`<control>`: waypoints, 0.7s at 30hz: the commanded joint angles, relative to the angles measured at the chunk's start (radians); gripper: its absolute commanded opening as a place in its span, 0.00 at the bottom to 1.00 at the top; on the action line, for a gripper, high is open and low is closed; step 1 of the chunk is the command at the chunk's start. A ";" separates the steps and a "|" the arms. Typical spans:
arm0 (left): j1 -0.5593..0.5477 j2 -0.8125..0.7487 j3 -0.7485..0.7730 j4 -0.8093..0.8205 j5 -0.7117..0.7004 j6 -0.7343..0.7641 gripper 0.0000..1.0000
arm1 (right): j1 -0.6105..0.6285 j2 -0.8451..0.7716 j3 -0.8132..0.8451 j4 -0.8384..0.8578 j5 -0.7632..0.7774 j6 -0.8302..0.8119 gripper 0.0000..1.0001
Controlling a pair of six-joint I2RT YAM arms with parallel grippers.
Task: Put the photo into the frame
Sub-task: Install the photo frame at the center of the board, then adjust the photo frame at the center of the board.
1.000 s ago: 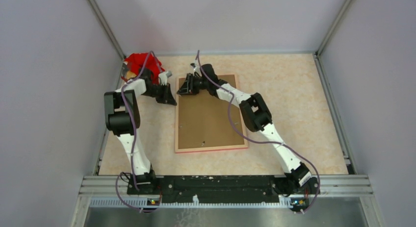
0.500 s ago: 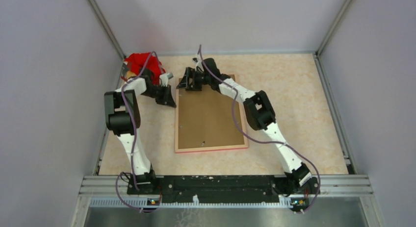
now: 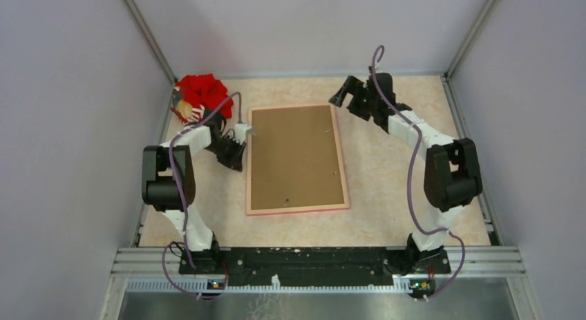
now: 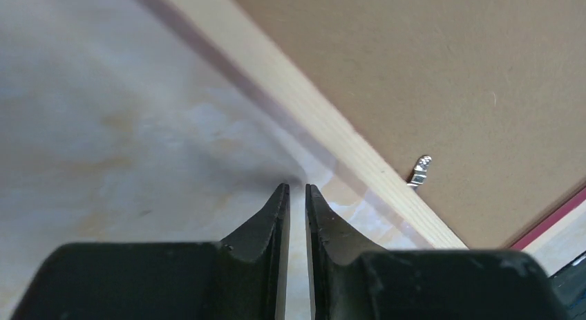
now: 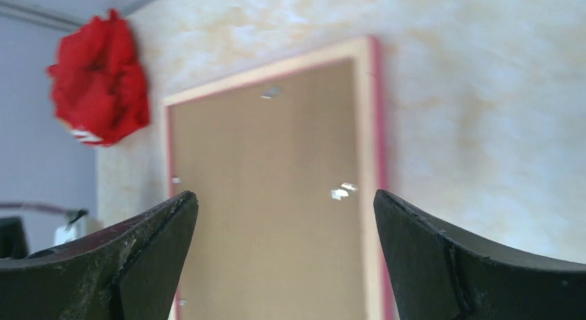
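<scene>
The frame lies face down in the middle of the table, pale wood rails up and pink at its edges. A brown backing board fills it. The photo is hidden. My left gripper is low over the table just outside the frame's left rail. Its fingers stand a narrow slit apart with nothing between them. My right gripper hangs raised beyond the frame's far right corner, wide open and empty, looking down on the board.
A red crumpled object sits in the back left corner beside the left arm. Small metal clips stick up along the board's edges. Grey walls close in the table on three sides.
My right arm has swung from the frame's far left corner to the back right, rising and opening wide. The left gripper has shifted a little nearer along the frame's left rail.
</scene>
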 commanded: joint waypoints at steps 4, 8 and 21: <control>-0.140 -0.073 -0.116 0.089 -0.097 0.087 0.20 | -0.064 0.046 -0.142 -0.007 0.018 0.025 0.99; -0.241 -0.103 -0.164 0.131 -0.101 0.087 0.21 | -0.064 0.152 -0.068 -0.031 -0.046 0.032 0.99; -0.518 0.050 -0.080 0.133 -0.069 0.078 0.20 | 0.036 0.523 0.393 -0.163 -0.260 0.023 0.99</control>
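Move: Just right of the nearly shut left fingers, about 3 cm off and level with them, runs the frame's left rail; the frame's middle lies some 19 cm right, 3 cm ahead and 2 cm lower. A rail clip sits about 4 cm right and 3 cm back. From the wide-open right hand, the frame's middle is roughly 15 cm left, 11 cm back and 17 cm below; its far right corner is about 9 cm ahead and 2 cm left. Sweeping right about 11 cm and back about 5, low over the table, the left hand turns clockwise some 25 degrees as its nearly closed fingertips meet the left rail's outer side and push it rightward. The open right hand drops about 12 cm, swinging 5 cm right and back again, then reaches forward with one finger against the right rail's outer side near the far corner. ##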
